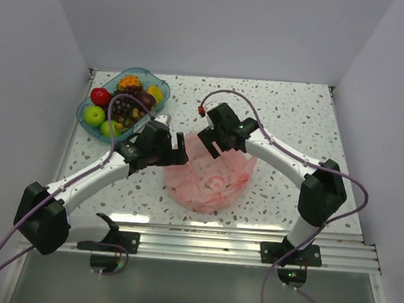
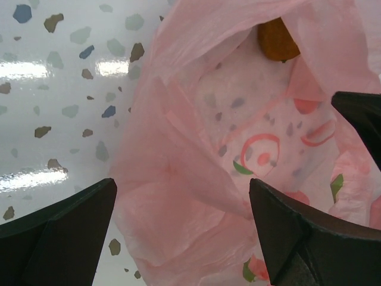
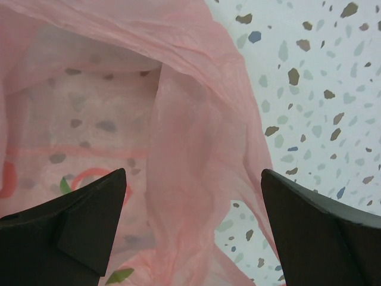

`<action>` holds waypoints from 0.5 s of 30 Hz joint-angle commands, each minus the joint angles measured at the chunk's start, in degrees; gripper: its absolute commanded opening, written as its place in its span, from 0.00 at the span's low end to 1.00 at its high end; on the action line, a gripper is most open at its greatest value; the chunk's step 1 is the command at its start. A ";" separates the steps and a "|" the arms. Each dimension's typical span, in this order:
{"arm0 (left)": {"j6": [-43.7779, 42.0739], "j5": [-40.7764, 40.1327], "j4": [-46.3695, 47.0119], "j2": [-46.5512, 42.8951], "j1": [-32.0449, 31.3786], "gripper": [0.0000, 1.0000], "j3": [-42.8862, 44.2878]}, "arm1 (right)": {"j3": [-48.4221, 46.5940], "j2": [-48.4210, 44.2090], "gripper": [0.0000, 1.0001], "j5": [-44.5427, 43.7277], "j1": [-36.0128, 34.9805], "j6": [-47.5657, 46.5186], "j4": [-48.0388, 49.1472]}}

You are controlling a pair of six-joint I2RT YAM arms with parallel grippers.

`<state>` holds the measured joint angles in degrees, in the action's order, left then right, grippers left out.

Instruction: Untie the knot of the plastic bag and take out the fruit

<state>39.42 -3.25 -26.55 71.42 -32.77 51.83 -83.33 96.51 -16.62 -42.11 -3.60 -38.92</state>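
The pale-pink plastic bag lies spread and slack on the table between both arms, its mouth gaping. No knot shows in any view. My left gripper is open at the bag's left edge, and a loose fold lies between its fingers untouched. My right gripper is open at the bag's far edge, straddling a hanging fold. Fruit sits in the blue tray: a green apple, dark grapes and a red apple. An orange-brown lump shows at the bag's far rim.
The tray stands at the back left, close behind my left wrist. White walls close in the speckled table on the left, back and right. A metal rail runs along the near edge.
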 commanded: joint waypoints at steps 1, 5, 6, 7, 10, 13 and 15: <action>2.50 -0.27 3.87 1.00 -2.02 0.99 -2.00 | 0.62 2.88 0.98 -4.01 -0.34 -0.80 1.56; 3.29 -0.27 6.15 3.55 -4.31 0.99 -3.23 | 1.68 6.13 0.97 -9.81 -0.17 -0.36 2.70; 3.38 -0.27 6.50 4.95 -4.75 1.00 -3.32 | 1.94 6.58 0.94 -10.62 0.01 -0.10 2.97; 3.47 -0.18 6.85 5.83 -5.36 0.99 -3.49 | 2.03 7.02 0.91 -10.97 0.18 -0.01 2.97; 3.47 -0.27 8.26 9.26 -6.68 1.00 -3.93 | 2.38 7.73 0.70 -10.72 0.80 1.13 3.06; 3.38 -0.53 9.05 12.25 -7.65 1.00 -4.02 | 2.21 7.55 0.33 -8.00 0.80 1.31 2.62; 3.47 -0.80 9.32 13.83 -7.74 1.00 -4.20 | 1.24 6.51 0.08 -3.28 0.80 1.05 1.13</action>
<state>41.56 -3.25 -20.40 84.18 -39.97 47.99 -80.93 104.36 -24.10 -41.47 -3.03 -37.91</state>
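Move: Just below the right hand is the bag's far right rim, about 6 cm down, 2 cm right and 1 cm ahead; the orange fruit lies inside, some 3 cm ahead, 2 cm right and 11 cm down. For the left hand, the bag's left rim is about 4 cm right, 3 cm back and 9 cm down, the fruit 12 cm right, 4 cm ahead and 11 cm down, and the fruit basket 18 cm ahead, 18 cm left. The right fingers close from wide open to nearly shut on the bag's far right rim, pinching the film, after the hand sinks about 6 cm and slips 2.5 cm right with a slight roll. Meanwhile the left hand, still wide open, drops some 8 cm while drifting right and a little back, bringing its fingers down astride the left rim. ##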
